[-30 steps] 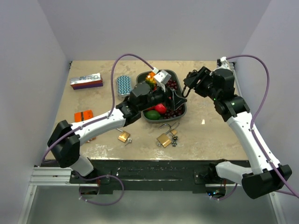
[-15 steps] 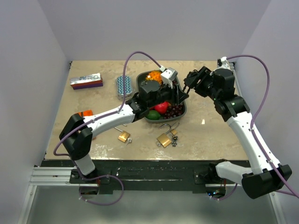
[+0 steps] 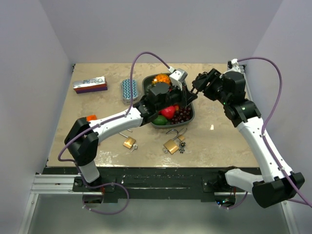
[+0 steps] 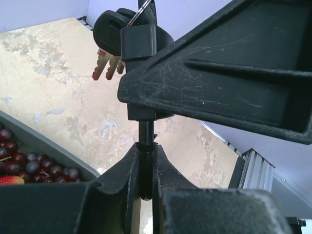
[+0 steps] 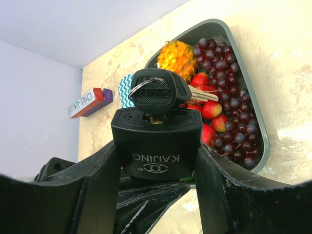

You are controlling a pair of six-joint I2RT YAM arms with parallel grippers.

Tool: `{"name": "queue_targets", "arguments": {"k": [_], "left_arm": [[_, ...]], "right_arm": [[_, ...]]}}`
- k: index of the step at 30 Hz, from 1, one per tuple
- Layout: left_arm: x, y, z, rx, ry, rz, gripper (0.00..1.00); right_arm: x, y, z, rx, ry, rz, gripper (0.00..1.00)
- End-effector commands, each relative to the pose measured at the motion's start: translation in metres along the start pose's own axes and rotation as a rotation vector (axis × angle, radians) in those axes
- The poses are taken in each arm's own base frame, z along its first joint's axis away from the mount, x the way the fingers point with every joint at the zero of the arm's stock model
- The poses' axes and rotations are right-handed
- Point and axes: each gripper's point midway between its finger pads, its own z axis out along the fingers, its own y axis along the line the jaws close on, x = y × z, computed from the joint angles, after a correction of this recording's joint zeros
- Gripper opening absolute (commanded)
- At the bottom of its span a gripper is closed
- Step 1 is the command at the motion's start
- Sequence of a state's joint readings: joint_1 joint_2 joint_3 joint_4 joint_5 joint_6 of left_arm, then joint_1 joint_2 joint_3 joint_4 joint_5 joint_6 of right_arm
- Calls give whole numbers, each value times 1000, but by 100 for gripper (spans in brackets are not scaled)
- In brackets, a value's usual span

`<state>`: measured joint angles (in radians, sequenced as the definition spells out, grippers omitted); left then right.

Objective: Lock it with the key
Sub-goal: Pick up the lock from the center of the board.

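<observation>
A black padlock (image 5: 157,142) with a black-headed key (image 5: 155,91) in its keyhole is held above the table, my right gripper (image 5: 157,146) shut on its body from both sides. In the left wrist view the padlock (image 4: 140,53) is edge-on, with spare keys (image 4: 108,66) hanging from the ring. Its black shackle (image 4: 146,139) runs down between my left gripper's (image 4: 145,168) fingers, which are shut on it. In the top view my left gripper (image 3: 183,95) and my right gripper (image 3: 195,88) meet over the right end of the fruit tray (image 3: 193,115).
The grey tray (image 5: 220,23) holds grapes, strawberries and other fruit. Three brass padlocks (image 3: 129,142) (image 3: 170,146) lie near the front edge. A red and purple box (image 3: 90,85), a teal patterned pouch (image 3: 128,90) and an orange item (image 3: 89,118) sit at the left.
My left arm has swung right to the padlock, and its jaws have closed on the shackle. The right arm has held still.
</observation>
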<state>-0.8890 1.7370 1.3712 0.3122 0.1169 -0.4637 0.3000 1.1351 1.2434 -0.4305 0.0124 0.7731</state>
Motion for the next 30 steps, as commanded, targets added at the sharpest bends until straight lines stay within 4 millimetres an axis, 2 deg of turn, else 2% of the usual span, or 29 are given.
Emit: {"name": "queue_targets", "arguments": {"k": [1,2,4,5,7,8,9,11,12,14,15,17,18,22,23,24,25,26,28,30], "left_arm": [[-38,-17,-20,94,-88,109,0],[-33,-10,-26,93,-71,117,0],[-33,-12,-42,134,-37,133,0],[-36,1,-53,124,-29,132,0],[-23,3,-67,199,51,155,0],[-29,12,-78,193,59,183,0],[-18,11,-89,243,114,203,0],[-17,14,-107,294,145,338,0],[3,15,-120,349,231,437,0],[10,9,-139,421,284,583,0],[27,15,-152,455,356,675,0],[32,20,-167,481,414,784,0],[46,26,-181,509,490,848,0],[50,33,-200,518,561,956,0],[50,27,-203,525,558,1015,0],[45,37,-201,468,563,1122,0],[49,39,-202,453,564,1155,0],[39,37,-202,431,532,1183,0],[30,33,-201,419,522,1160,0],[41,31,-204,450,576,1084,0]], "right_arm": [[-51,48,-33,-174,-179,-44,75],[-57,48,-37,-177,-200,-101,84],[-61,61,-51,-244,-214,-190,99],[-59,71,-59,-302,-205,-283,99],[-59,84,-75,-376,-207,-375,99],[-57,95,-85,-441,-202,-450,99],[-54,101,-91,-481,-194,-487,99],[-44,110,-102,-568,-166,-592,99],[-36,107,-101,-575,-131,-613,99],[-22,103,-99,-608,-80,-695,99],[-8,98,-99,-634,-24,-716,98],[9,86,-95,-650,25,-782,98],[22,83,-97,-690,72,-798,98],[63,63,-94,-782,210,-852,97],[67,60,-93,-794,220,-875,96],[73,56,-89,-792,253,-867,96],[79,54,-89,-812,280,-859,96],[82,53,-89,-823,293,-867,96],[90,49,-88,-841,329,-869,94],[95,51,-90,-892,337,-872,94]]}}
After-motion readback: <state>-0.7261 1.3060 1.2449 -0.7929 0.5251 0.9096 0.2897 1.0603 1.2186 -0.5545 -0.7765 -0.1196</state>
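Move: The black lock, its key still in it, sits square between the right hand's fingers; from the left hand, which already pinches its rod, the lock body is about 3 cm ahead, 5 cm right and 3 cm up. The left hand's next place, in the air over the front middle, is some 11 cm back, 19 cm left and 8 cm below. Some 28 cm beneath the left hand's height, the big brass padlock lies 12 cm back, 7 cm left, and the fruit tray 16 cm ahead, 7 cm left. The right hand opens wide and lets go of the black lock, pulls back about 10 cm and slightly left while rising some 12 cm and sinking again, and swings counter-clockwise until its fingers face left. The left hand, still pinching the rod, carries the lock about 19 cm left, 11 cm back and 8 cm down over the tray's near edge towards the front middle, its fingers tilting down to point right and steeply downward. ##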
